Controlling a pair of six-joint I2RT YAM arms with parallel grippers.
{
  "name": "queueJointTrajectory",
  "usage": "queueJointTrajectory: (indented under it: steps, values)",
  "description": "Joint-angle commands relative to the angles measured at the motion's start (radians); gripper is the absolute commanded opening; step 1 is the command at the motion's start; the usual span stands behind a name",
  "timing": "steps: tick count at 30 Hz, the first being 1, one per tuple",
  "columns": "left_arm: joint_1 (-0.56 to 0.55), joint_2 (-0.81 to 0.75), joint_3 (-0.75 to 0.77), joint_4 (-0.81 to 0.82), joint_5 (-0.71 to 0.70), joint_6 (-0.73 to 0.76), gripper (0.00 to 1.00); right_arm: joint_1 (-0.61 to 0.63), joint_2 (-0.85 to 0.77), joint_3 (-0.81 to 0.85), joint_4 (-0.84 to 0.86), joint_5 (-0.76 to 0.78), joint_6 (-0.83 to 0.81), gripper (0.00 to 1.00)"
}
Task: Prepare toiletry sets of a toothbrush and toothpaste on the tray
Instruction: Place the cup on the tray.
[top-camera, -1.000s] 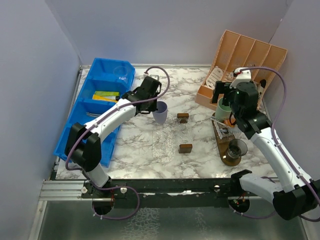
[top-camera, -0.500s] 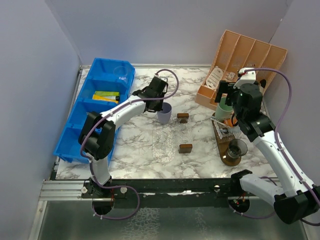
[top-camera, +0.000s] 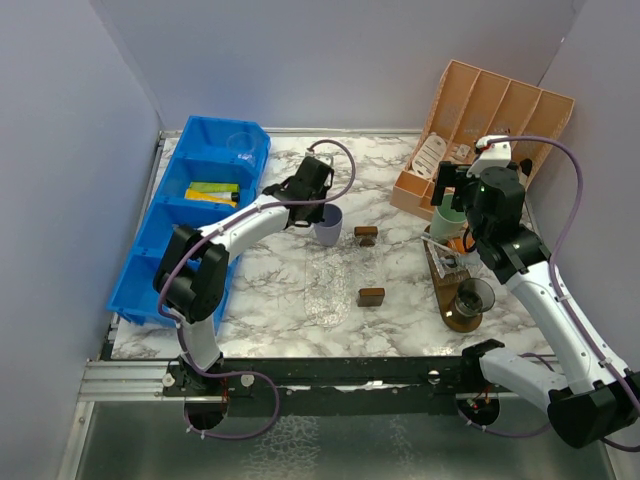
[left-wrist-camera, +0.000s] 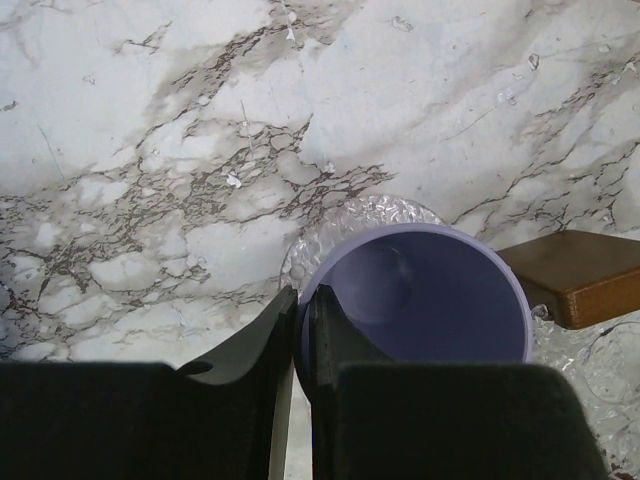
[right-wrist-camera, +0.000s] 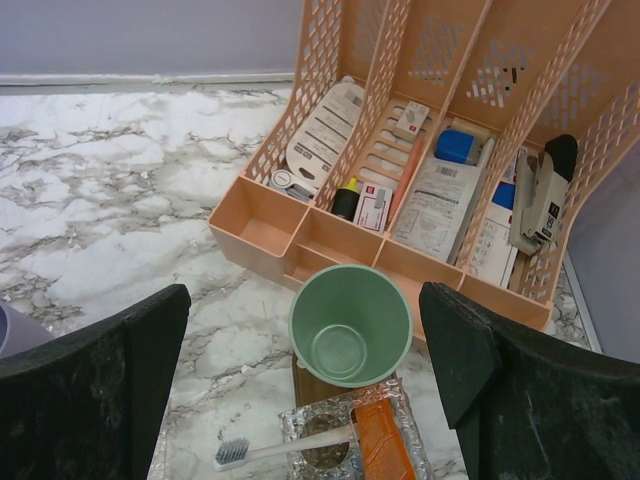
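My left gripper (left-wrist-camera: 303, 325) is shut on the near rim of a lilac cup (left-wrist-camera: 420, 300), one finger inside and one outside. The empty cup (top-camera: 326, 228) stands mid-table beside a small wooden block (top-camera: 366, 235). My right gripper (right-wrist-camera: 303, 330) hangs wide open above an empty mint green cup (right-wrist-camera: 350, 325), touching nothing. That cup (top-camera: 446, 218) stands at the far end of a dark wooden tray (top-camera: 462, 322). In front of it lie a toothbrush (right-wrist-camera: 290, 445) and an orange tube (right-wrist-camera: 380, 445) on a textured clear holder. A smoky dark cup (top-camera: 473, 297) stands at the tray's near end.
A blue bin (top-camera: 160, 250) at the left holds green and yellow tubes (top-camera: 213, 190) and a clear cup (top-camera: 240, 145). A peach organiser (top-camera: 490, 115) full of small items stands at the back right. A clear textured dish (top-camera: 325, 285) and another wooden block (top-camera: 371, 296) lie mid-table.
My left arm has carried the lilac cup a little to the right, then nearly stopped. The right gripper shifted slightly and stays open.
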Motion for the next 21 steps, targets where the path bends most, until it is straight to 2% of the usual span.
queueJointTrajectory:
  steps: [1, 8, 13, 17, 21]
  values:
    - [-0.002, -0.030, -0.023, -0.004, -0.041, 0.001, 0.15, 0.001, 0.002, -0.012, 0.013, 0.022, -0.018, 1.00]
    - [0.002, -0.053, 0.015, -0.044, -0.066, 0.049, 0.40, 0.001, 0.012, -0.018, 0.015, 0.023, -0.012, 1.00]
    - [0.047, -0.166, 0.029, -0.053, -0.052, 0.067, 0.57, 0.001, 0.008, -0.019, 0.004, 0.041, -0.019, 1.00]
    - [0.114, -0.249, 0.015, 0.021, -0.028, 0.046, 0.65, 0.001, 0.003, -0.028, 0.003, 0.059, -0.025, 1.00]
    - [0.245, -0.235, 0.039, 0.098, -0.070, -0.063, 0.70, 0.001, 0.014, -0.031, 0.015, 0.084, -0.033, 1.00]
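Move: The left hand already pinches the near-left rim wall of the purple cup, one finger inside it, with the cup's middle some 4 cm to the right, level ahead and about 5 cm below. The clear tray under it centres roughly 9 cm back and 4 cm right; one brown block lies about 12 cm right, level ahead, the other some 14 cm back and 14 cm right. From the right hand the cup lies about 6 cm ahead, 31 cm left and 24 cm below. The left hand first stays low at the purple cup's rim and spreads its nearly shut fingers to roughly two thirds open, letting go of the wall while easing only a centimetre or two to the left. It then pulls up and away from the cup with growing speed, about 11 cm up and 7 cm left in all and a little forward at the last, the fingers tipping up some 15 degrees as the hand comes clear. ##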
